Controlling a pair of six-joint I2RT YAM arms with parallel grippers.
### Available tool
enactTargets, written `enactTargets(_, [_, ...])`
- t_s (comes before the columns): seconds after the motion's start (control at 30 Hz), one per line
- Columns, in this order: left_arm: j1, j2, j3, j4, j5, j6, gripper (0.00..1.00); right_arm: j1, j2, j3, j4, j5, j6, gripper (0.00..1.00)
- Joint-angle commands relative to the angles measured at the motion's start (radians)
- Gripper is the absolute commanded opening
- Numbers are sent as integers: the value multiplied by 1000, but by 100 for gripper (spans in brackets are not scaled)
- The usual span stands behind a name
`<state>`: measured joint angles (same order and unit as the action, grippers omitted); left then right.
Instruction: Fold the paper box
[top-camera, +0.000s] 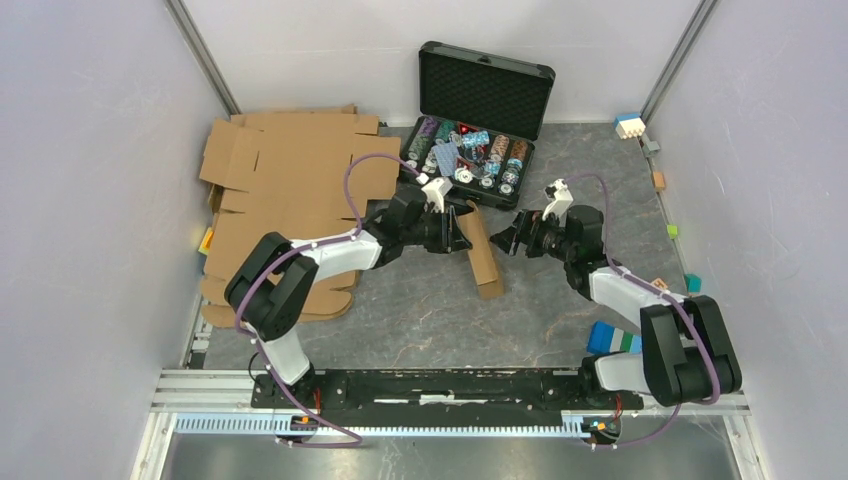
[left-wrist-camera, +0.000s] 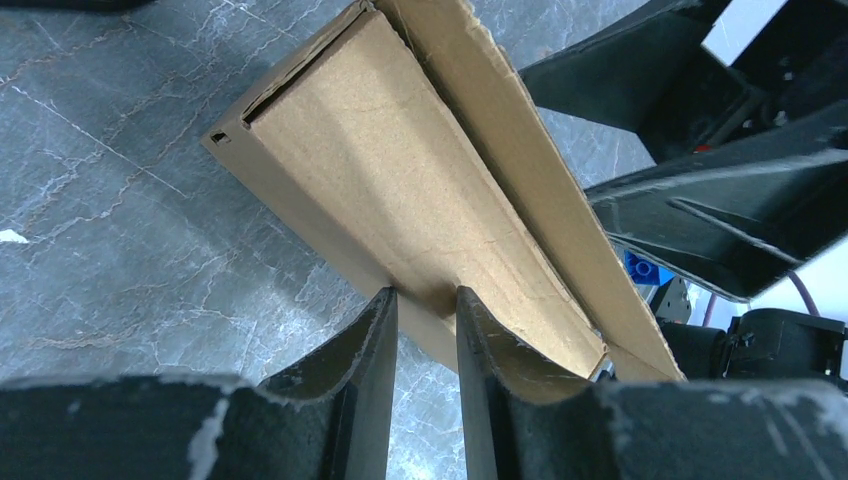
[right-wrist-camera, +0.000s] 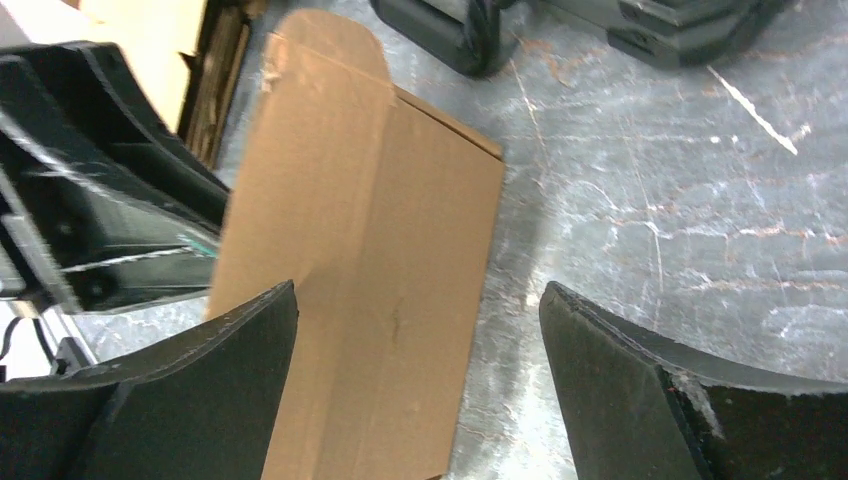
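The paper box (top-camera: 484, 256) is a flat, long brown carton in the middle of the table, raised at its far end. My left gripper (top-camera: 462, 232) is at that far end. In the left wrist view its fingers (left-wrist-camera: 372, 340) are narrowed onto the long near edge of the box (left-wrist-camera: 400, 180), both tips showing in front of the box. My right gripper (top-camera: 506, 241) is just right of the box with its jaws wide apart. In the right wrist view the box (right-wrist-camera: 370, 260) lies ahead of the open gripper (right-wrist-camera: 420, 290), untouched by either finger.
A stack of bigger flat cardboard sheets (top-camera: 290, 180) lies at the back left. An open black case of chips (top-camera: 480, 110) stands behind the box. Blue and green blocks (top-camera: 610, 338) sit by the right arm's base, and small coloured blocks (top-camera: 630, 125) line the right wall.
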<state>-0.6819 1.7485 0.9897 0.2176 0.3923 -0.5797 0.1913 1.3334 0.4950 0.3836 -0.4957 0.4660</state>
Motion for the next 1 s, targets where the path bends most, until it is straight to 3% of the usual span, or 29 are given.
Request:
enactTargets(0.0, [-13, 22, 29, -33, -19, -22, 34, -1, -64, 12, 77, -57, 15, 96])
enactTargets(0.3, [-30, 21, 38, -43, -27, -28, 34, 8, -52, 74, -30, -133, -24, 98])
enactTargets(0.4, [-37, 23, 47, -50, -33, -31, 34, 57, -64, 136, -184, -57, -119, 98])
enactTargets(0.57, [-47, 25, 55, -56, -45, -32, 34, 90, -103, 144, -245, -2, -141, 98])
enactTargets(0.7, [-50, 27, 57, -60, -51, -36, 34, 184, -92, 224, -438, 161, -245, 98])
enactTargets(0.97, [-59, 28, 61, -60, -66, -47, 34, 307, -105, 247, -575, 287, -301, 98])
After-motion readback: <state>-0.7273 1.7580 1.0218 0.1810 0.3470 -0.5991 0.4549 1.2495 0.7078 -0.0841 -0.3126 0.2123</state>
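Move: The paper box stands on edge between the hands. Its middle lies about 5 cm to the right hand's left, some 1 cm back and 4 cm lower, with the lid flap roughly 3 cm left along the near side. The case handle is about 8 cm ahead and 11 cm left of the right hand, 8 cm below it. From the left hand, the box's middle is about 4 cm right, 1 cm back and 4 cm below. The left fingertips stay against the box's left face and ease it about 1 cm to the right. The right hand, gripper staying wide open, rises 3 to 4 cm while going left, then comes back and down over the box, ending about 4 cm left and 4 cm back. Its left side tips down some 15 degrees as it turns a little counter-clockwise, bringing one finger to the lid flap's outer side. ##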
